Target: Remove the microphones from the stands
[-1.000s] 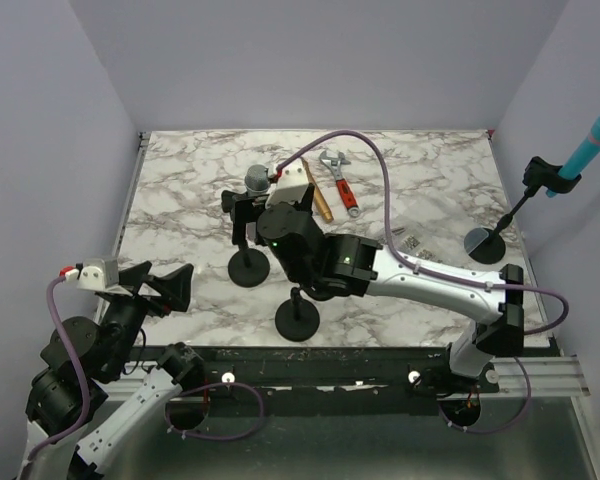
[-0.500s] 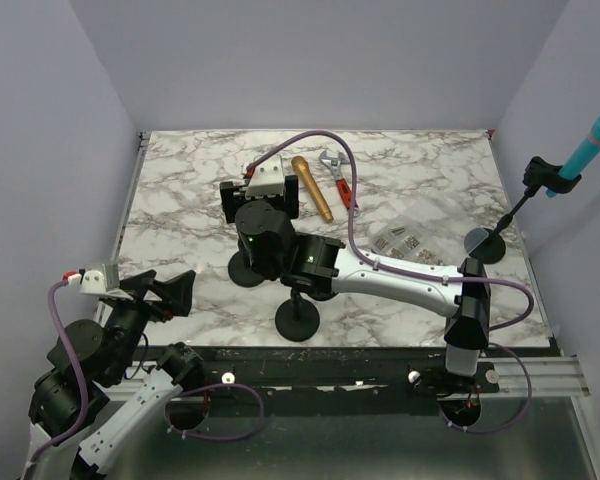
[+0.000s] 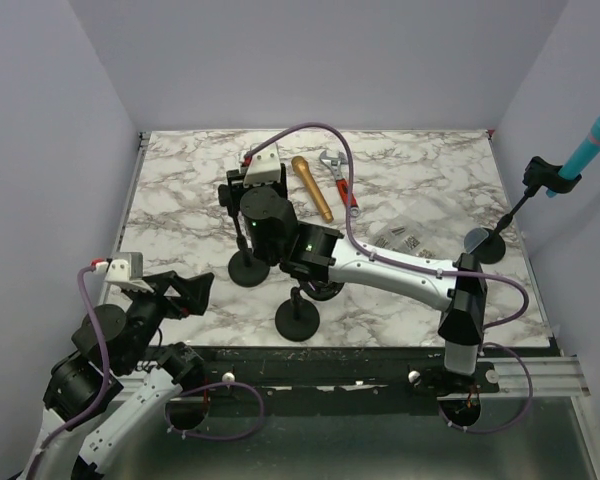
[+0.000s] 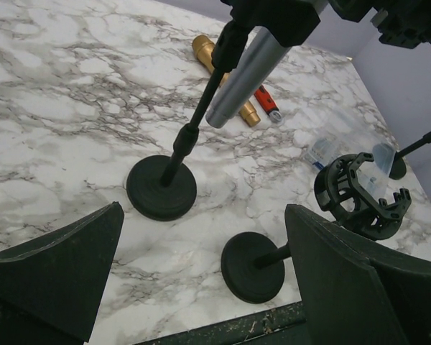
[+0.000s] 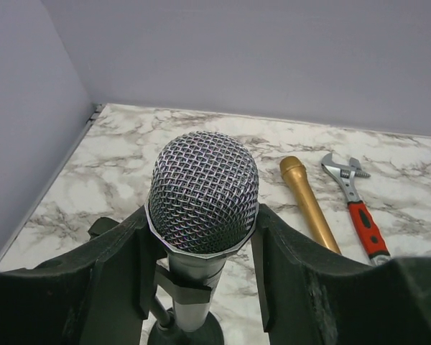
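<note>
The silver microphone (image 5: 202,192), with a mesh head, sits upright in the clip of a black stand (image 4: 161,188). My right gripper (image 5: 202,215) has its two fingers against either side of the mesh head's rim, shut on it. In the top view the right gripper (image 3: 252,190) covers the microphone, and only the stand's round base (image 3: 248,268) shows below. The microphone's grey handle (image 4: 251,72) shows in the left wrist view. My left gripper (image 4: 205,212) is open and empty, low at the near left (image 3: 180,295).
A gold microphone (image 3: 313,188) and a red-handled wrench (image 3: 340,180) lie behind the stand. A second stand with an empty clip (image 3: 297,322) stands near the front edge. A bag of screws (image 3: 405,240) lies to the right. A teal microphone (image 3: 592,140) on a stand is at the far right.
My right gripper moved left and back over the stand and now sits round the microphone head. My left arm shifted a little to the right.
</note>
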Robot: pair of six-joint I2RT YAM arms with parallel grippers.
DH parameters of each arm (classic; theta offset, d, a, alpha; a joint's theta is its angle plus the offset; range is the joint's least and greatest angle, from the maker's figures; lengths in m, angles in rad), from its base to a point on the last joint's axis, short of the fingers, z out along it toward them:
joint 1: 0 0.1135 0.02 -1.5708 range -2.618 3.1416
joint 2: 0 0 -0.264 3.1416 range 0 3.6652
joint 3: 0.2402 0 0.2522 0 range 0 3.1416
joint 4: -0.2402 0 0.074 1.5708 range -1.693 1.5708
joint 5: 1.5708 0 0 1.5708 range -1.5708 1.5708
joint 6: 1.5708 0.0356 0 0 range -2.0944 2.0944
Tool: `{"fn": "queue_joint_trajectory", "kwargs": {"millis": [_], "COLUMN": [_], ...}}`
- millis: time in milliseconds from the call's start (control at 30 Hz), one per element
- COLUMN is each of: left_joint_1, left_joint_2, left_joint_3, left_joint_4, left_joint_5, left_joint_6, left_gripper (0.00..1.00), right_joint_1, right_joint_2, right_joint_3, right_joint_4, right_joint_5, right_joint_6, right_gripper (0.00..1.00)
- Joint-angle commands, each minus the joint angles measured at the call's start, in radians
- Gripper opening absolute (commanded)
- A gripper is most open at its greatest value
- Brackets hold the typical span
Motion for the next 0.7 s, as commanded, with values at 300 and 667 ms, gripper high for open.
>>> {"fn": "queue_joint_trajectory", "kwargs": {"millis": [300,667], "left_joint_1": [-0.004,0.003], "left_joint_2": [0.115,0.359], "left_joint_3": [0.005,0.114], "left_joint_4": [0.124,0.278], "left_joint_5": [0.181,0.106], "left_joint_6": [0.051,0.233], "left_gripper": [0.99,0.99], "right_joint_1": [-0.166,-0.247], "right_joint_2": [-0.213,-0.271], "right_joint_3": [-0.228,-0.304], "right_joint_4": [-0.007,-0.003], "right_joint_5": [-0.676,-1.013], "right_joint_6": [0.039,0.04], "right_gripper": [0.01,0.01]}}
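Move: The right hand already grips the silver microphone just below its grille; the microphone's middle is about 6 cm below the hand point and 1 cm to its left, and the stand clip sits 6 cm below and 2 cm left. Also from the right hand, the golden microphone lies some 17 cm ahead, 10 cm right, and the empty stand's base 16 cm back, 6 cm right, both about 34 cm down. For the open left hand, the clip is roughly 13 cm ahead, 14 cm right and 3 cm higher. Swivelling counter-clockwise by some 35 degrees, the right hand keeps its grip on the silver microphone and stays nearly in place, easing forward a little and then partly back. The left hand, fingers wide open, goes right about 5 cm towards the stand clip, dips slightly, then rises and pushes forward about 3 cm, turning slightly clockwise and rolling its left side up. ##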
